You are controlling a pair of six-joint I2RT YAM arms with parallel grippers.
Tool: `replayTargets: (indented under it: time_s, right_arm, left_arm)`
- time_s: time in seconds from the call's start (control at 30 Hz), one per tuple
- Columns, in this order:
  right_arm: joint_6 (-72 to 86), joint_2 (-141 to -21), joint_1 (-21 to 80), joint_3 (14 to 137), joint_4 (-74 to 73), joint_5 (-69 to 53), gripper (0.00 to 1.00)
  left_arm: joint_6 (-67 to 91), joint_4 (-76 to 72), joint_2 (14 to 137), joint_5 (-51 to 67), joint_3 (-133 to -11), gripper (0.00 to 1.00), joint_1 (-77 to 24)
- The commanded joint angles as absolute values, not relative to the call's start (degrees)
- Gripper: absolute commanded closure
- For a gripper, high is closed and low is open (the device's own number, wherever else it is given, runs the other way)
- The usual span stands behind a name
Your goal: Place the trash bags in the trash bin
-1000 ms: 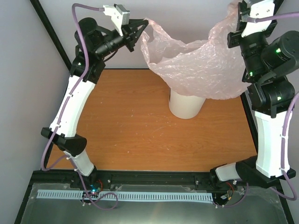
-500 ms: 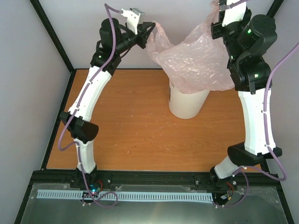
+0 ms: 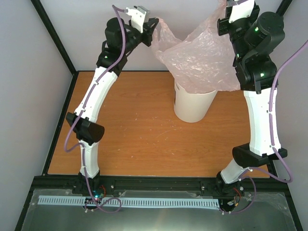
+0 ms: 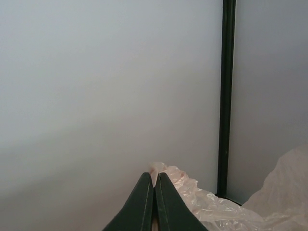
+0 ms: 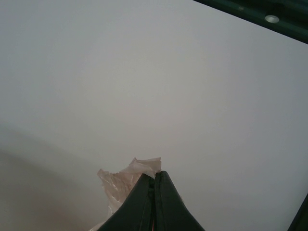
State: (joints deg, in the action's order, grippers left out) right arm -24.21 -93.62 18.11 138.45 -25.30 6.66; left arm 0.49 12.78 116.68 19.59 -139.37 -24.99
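A thin, crinkly pale pink trash bag [image 3: 202, 57] hangs stretched between my two raised grippers, its lower part draped over the mouth of the white round trash bin [image 3: 192, 107] at the back middle of the table. My left gripper [image 3: 155, 30] is shut on the bag's left corner; a tip of plastic [image 4: 155, 168] pokes out past the left gripper [image 4: 154, 176]. High at the top edge, my right gripper [image 3: 226, 6] is shut on the right corner. Bag film [image 5: 122, 180] bunches beside the right gripper [image 5: 155, 174]. The bin's rim is hidden under the bag.
The wooden tabletop [image 3: 134, 130] is ringed by a black frame, with a post [image 3: 53, 36] at the back left and grey walls close behind both grippers. Another black post [image 4: 226, 96] stands at the back right. The arm bases sit on the near rail [image 3: 159, 185].
Both grippers moved toward each other, the right one farther to the left, and both arms reached farther forward. The bag hangs narrower between them and more directly above the bin.
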Motion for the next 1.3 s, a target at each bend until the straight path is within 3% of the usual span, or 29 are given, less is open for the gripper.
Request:
replayTargets:
  time_s: [0.0,0.27,0.73,0.93,1.27]
  right_arm:
    - [-23.2,-94.6,17.5,139.6,-24.5,5.2,0.97]
    - [-20.9,-97.8,17.6,144.1,-24.2,2.0,0.97]
    - [-13.2,-96.3,16.6,137.7,-33.2,-1.9,0.96]
    - [-10.2,-92.8,14.2,137.7,-41.2,-4.8,0.6]
    - [-2.6,-84.7,-2.5,135.8,-50.5,-11.9,0.32]
  left_arm:
    - [-1.6,10.1,117.4,18.5,-142.2,0.99,-25.4]
    - [-5.5,7.6,118.0,10.1,-142.2,0.99,-25.4]
    - [-3.3,13.9,116.3,14.5,-137.1,0.99,-25.4]
    - [-3.5,15.8,115.3,13.5,-135.2,0.99,-25.4]
    - [-4.2,18.6,112.5,8.0,-132.0,0.99,-25.1]
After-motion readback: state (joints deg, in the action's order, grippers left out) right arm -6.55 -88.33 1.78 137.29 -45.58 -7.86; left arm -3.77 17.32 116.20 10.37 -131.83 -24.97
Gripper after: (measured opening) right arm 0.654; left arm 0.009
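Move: Above the trash bin, both hands still pinch the trash bag's edge. The bin's middle is roughly 19 cm right of the left hand, 10 cm back and 41 cm below it; from the right hand it is straight below, about 54 cm down. The bag's body hangs between, about 15 cm right, 8 cm back and 12 cm below the left hand, and 4 cm left, 3 cm ahead and 25 cm below the right. Lowering the bag's edge about 7 cm while easing forward, the right hand tips its fingers down some 20 degrees and opens wide, letting go of the plastic; it then swings right and somewhat back, away from the bag, rising slightly. The left hand keeps its pinch, drifting a little forward at first and then sinking about 7 cm. ##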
